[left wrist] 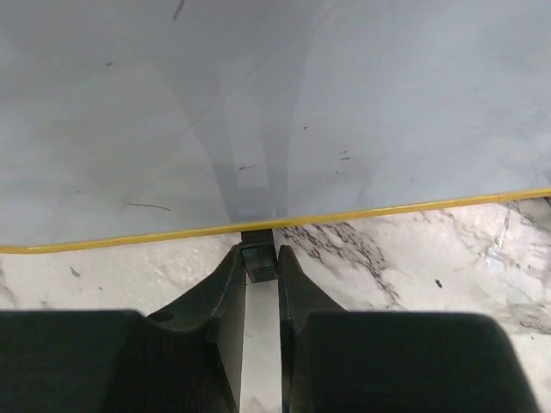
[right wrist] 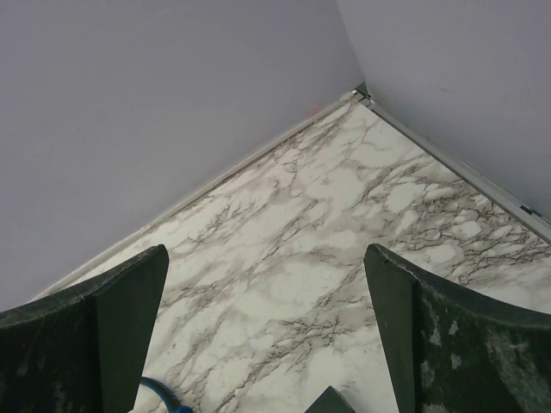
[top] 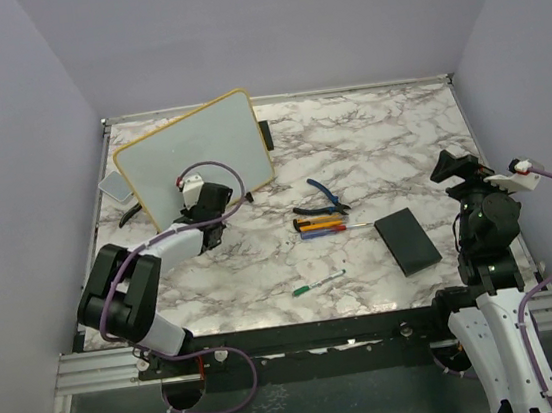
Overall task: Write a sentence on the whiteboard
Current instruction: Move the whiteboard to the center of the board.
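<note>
The whiteboard [top: 194, 154], white with a yellow frame, lies askew at the back left of the marble table. In the left wrist view its face [left wrist: 275, 112] carries only faint smudges and its yellow edge runs across just beyond my fingertips. The sentence is not in view. My left gripper [top: 201, 208] [left wrist: 258, 254] sits at the board's near edge, shut on a small black foot [left wrist: 258, 265] under the frame. My right gripper [top: 447, 165] [right wrist: 265, 254] hovers wide open over bare marble at the far right, holding nothing.
Blue-handled pliers [top: 320, 198], a cluster of screwdrivers [top: 321, 225] and a green pen [top: 318, 284] lie mid-table. A flat black pad [top: 407, 241] lies to the right. A grey pad [top: 115, 184] sits left of the board. Walls enclose three sides.
</note>
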Robot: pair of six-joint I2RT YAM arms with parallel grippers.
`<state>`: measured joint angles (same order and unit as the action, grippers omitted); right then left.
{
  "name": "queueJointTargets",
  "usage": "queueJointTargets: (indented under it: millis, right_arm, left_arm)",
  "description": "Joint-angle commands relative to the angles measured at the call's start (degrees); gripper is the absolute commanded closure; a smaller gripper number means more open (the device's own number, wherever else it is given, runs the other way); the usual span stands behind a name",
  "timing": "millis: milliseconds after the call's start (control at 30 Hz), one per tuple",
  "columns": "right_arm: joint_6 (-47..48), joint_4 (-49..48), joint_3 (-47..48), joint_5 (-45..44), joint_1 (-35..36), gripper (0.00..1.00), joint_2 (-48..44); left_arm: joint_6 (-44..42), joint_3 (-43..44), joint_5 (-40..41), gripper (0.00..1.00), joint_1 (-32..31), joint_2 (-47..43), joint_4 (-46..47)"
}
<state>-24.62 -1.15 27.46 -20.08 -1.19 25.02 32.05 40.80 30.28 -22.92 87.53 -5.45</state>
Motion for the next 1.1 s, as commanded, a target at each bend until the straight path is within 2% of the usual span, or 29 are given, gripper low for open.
queueJointTargets:
  millis: [0, 267, 733, 1067]
  right_arm:
    - [-0.43, 0.78, -0.74, 0.13, -0.22, 0.0, -0.33]
    - [-0.43, 0.88, -0.74, 0.05, -0.22, 0.0, -0.51]
    - [-0.43, 0.89, -0.83, 0.04, -0.22, 0.0, -0.17]
    - [-0.43, 0.8, -0.74, 0.16, -0.22, 0.0, 0.47]
  left_arm:
    - [4.2, -2.29, 1.35, 1.0, -3.96, -1.98, -0.57]
    - [8.18, -4.4, 5.0, 1.0, -11.1, -4.89, -0.39]
    - [20.87, -6.75, 11.67, 1.0, -22.75, -5.56, -3.65]
    - [27.16, -5.83, 12.16, 1.0, -26.55, -5.08, -7.44]
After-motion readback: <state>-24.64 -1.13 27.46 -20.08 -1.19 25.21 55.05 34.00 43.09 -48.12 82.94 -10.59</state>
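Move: The whiteboard is already gripped by a black tab on its near edge: its middle lies about 15 cm ahead of the left hand, level sideways. The clear table middle it is bound for is some 26 cm to the left hand's right and level fore-and-aft, with the blue pliers about 32 cm right and 2 cm ahead, the screwdrivers 32 cm right and 5 cm back. From the right hand the table middle is roughly 41 cm left, 7 cm ahead, far below. The whiteboard is drawn diagonally across the marble towards the table middle, the left hand keeping its pinch on the near-edge tab and travelling about 8 cm right and nearly as far back, staying low with under 1 cm of sinking. The wrist tilts some 5 degrees as it goes, turning slightly clockwise. ##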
